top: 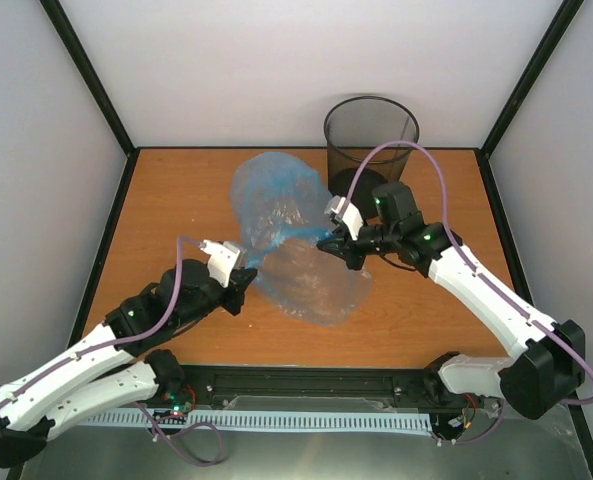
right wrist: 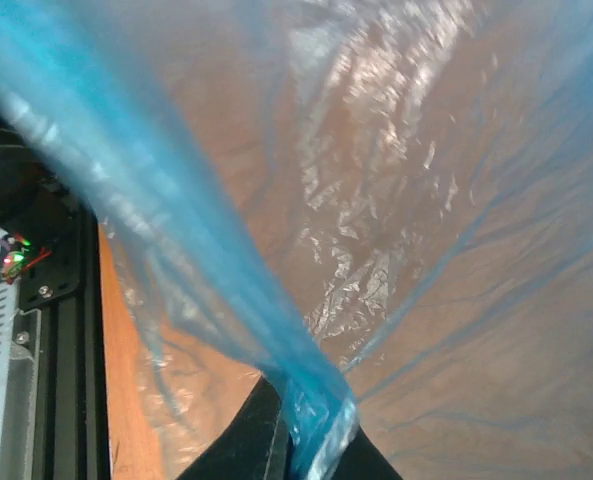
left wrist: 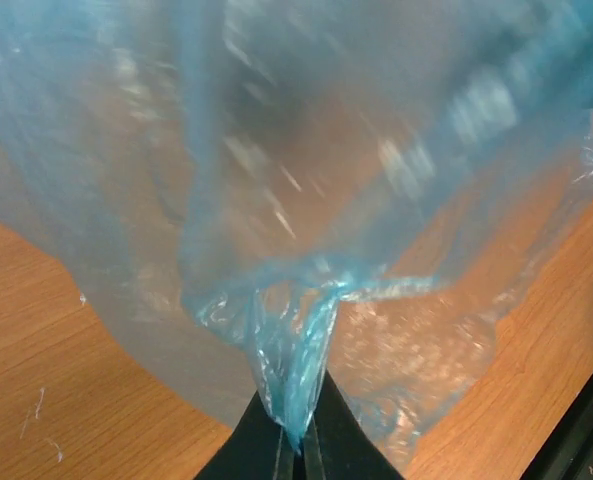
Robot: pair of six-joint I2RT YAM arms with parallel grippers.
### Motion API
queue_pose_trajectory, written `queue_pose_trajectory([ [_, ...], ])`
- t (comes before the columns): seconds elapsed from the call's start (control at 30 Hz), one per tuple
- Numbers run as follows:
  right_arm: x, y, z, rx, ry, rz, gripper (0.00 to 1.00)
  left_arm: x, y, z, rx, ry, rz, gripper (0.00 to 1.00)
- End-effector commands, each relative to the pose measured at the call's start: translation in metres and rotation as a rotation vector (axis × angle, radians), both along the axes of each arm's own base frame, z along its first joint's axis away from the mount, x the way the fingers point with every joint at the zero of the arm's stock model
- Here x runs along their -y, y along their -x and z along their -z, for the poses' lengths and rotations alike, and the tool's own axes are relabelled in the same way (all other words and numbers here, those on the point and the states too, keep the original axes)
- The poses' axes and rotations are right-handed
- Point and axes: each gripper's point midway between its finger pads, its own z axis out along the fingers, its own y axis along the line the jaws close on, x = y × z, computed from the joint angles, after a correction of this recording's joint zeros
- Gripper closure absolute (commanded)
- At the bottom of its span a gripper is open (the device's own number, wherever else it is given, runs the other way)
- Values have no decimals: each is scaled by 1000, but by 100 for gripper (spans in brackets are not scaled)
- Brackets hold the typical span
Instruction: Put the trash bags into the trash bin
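Note:
The light-blue translucent trash bag (top: 281, 225) hangs spread between both arms over the middle of the table, ballooned at the back and trailing toward the front. My left gripper (top: 248, 272) is shut on a bunched fold of the bag's left edge (left wrist: 296, 370). My right gripper (top: 328, 240) is shut on a twisted blue strip at the bag's right edge (right wrist: 321, 420). The black wire-mesh trash bin (top: 370, 142) stands upright at the back of the table, behind the right gripper, its opening uncovered.
The wooden table (top: 176, 200) is walled by white panels with black corner posts. A black rail (top: 306, 385) runs along the near edge between the arm bases. The right arm's purple cable (top: 416, 150) arcs in front of the bin.

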Motion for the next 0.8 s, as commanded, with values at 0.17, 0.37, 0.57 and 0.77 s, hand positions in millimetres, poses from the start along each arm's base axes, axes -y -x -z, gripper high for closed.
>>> queue_pose_trajectory([
  [0.17,31,-15,-17,185,58,189,97,4,4,-16,36,65,33,80],
  [0.37,55,-20,-16,247,54,281,97,5,4,-15,29,57,38,39],
  [0.57,56,-18,-6,243,62,263,97,3,5,-17,33,68,36,31],
  [0.77,47,-11,-13,209,13,222,97,3,-1,-14,5,83,-14,28],
])
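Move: Both closed grippers already hold the trash bag. Its spread-out middle lies about 7 cm ahead of the left hand, 9 cm to its right and a little below, and about 5 cm left of the right hand, 2 cm ahead and some 5 cm lower. The trash bin stands roughly 28 cm ahead of the right hand and 12 cm to its right, or about 33 cm ahead and 25 cm right of the left hand, its middle some 9 cm lower than either. The left hand stays practically in place and spreads its fingers from shut to well open, letting go of the pinched fold of the trash bag. Meanwhile the right hand keeps its pinch and draws the bag about 5 cm to the right, away from the left hand, rising a centimetre or so and sinking again, while its wrist turns some 15 degrees clockwise and rolls a little. ##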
